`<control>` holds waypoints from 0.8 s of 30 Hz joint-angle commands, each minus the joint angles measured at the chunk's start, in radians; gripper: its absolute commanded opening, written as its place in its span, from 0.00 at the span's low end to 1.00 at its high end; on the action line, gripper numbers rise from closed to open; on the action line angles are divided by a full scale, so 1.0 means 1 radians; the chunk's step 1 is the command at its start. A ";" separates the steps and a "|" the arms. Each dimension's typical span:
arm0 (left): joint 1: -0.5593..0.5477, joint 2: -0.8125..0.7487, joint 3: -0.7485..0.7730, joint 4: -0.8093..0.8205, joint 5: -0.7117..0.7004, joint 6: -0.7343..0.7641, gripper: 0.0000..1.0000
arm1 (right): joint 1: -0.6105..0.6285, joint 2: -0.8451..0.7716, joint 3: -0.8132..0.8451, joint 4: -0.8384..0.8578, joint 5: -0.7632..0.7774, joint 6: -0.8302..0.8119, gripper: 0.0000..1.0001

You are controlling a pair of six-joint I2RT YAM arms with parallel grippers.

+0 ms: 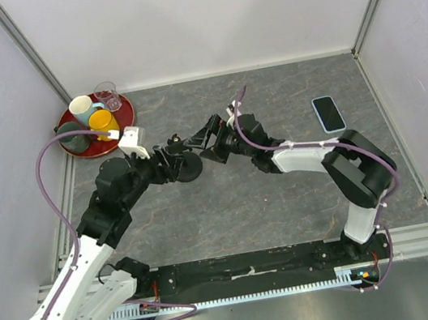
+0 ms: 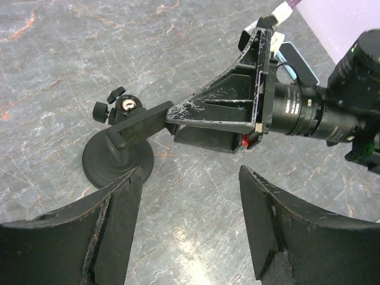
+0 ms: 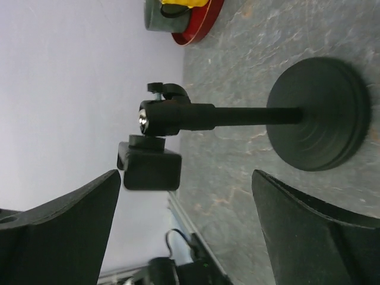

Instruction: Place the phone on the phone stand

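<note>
The phone [image 1: 328,114] lies flat at the right back of the table, screen up, far from both grippers; its light blue edge [image 2: 301,64] peeks out behind the right arm in the left wrist view. The black phone stand [image 1: 190,166] stands mid-table on its disc base [image 2: 116,161] [image 3: 317,113], its cradle [image 3: 151,170] at the top of a thin stem. My left gripper [image 1: 169,159] [image 2: 190,196] is open and empty just left of the stand. My right gripper [image 1: 200,143] [image 3: 184,225] is open beside the cradle, jaws either side of it, not touching.
A red tray [image 1: 127,115] at the back left holds a white mug [image 1: 82,110], a yellow cup [image 1: 102,121], a glass [image 1: 107,96] and a dark cup [image 1: 72,137]. White walls enclose the table on three sides.
</note>
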 commanded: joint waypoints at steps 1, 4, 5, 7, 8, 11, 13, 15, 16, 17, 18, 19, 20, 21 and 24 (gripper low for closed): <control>0.004 -0.035 -0.002 0.057 0.040 0.018 0.73 | -0.035 -0.153 0.053 -0.345 0.020 -0.301 0.98; 0.004 -0.035 -0.001 0.058 0.074 0.011 0.73 | -0.089 -0.262 0.021 -0.541 0.107 -0.507 0.98; 0.006 -0.035 -0.002 0.061 0.091 0.009 0.73 | -0.104 -0.287 0.019 -0.592 0.153 -0.564 0.98; 0.004 -0.032 -0.001 0.063 0.105 0.003 0.73 | -0.129 -0.331 0.062 -0.822 0.302 -0.753 0.98; 0.004 -0.031 0.001 0.064 0.121 0.002 0.73 | -0.136 -0.330 0.091 -0.897 0.433 -0.819 0.98; 0.004 -0.020 0.002 0.080 0.164 -0.003 0.73 | -0.219 -0.187 0.264 -1.175 0.588 -1.031 0.98; 0.004 -0.006 -0.004 0.086 0.178 -0.009 0.73 | -0.320 -0.100 0.416 -1.333 0.615 -1.129 0.98; 0.004 0.008 -0.002 0.086 0.203 -0.012 0.73 | -0.412 0.018 0.535 -1.410 0.674 -1.172 0.98; 0.004 0.014 -0.002 0.086 0.207 -0.015 0.73 | -0.444 0.055 0.571 -1.424 0.677 -1.201 0.98; 0.004 0.025 -0.004 0.087 0.217 -0.018 0.72 | -0.472 0.113 0.603 -1.432 0.680 -1.209 0.98; 0.004 0.028 -0.005 0.090 0.221 -0.020 0.72 | -0.521 0.138 0.657 -1.432 0.683 -1.217 0.98; 0.004 0.032 -0.007 0.094 0.223 -0.023 0.72 | -0.541 0.161 0.680 -1.432 0.668 -1.224 0.98; 0.004 0.041 -0.007 0.097 0.229 -0.024 0.72 | -0.561 0.199 0.702 -1.435 0.660 -1.249 0.98; 0.003 0.048 -0.007 0.095 0.233 -0.025 0.72 | -0.595 0.216 0.735 -1.431 0.659 -1.261 0.98; -0.005 0.083 0.005 0.095 0.259 -0.028 0.71 | -0.652 0.282 0.787 -1.424 0.648 -1.321 0.98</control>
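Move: The phone lies flat far off to my right hand's right: some 47 cm right, about 13 cm ahead and 16 cm below. My open right fingers are still at the holder of the phone stand, whose middle is roughly 7 cm to their left, about 2 cm ahead and 6 cm lower. From my left hand the phone is about 55 cm right, 20 cm ahead and 26 cm down. I draw my wide-open right hand off the stand and sweep it about 40 cm right towards the phone, swinging forward some 11 cm midway and sinking about 9 cm, mostly late, while the wrist turns nearly 90 degrees so the fingers go from pointing left to pointing mostly down. My left hand, open, eases some 3 cm right and turns slightly clockwise. ##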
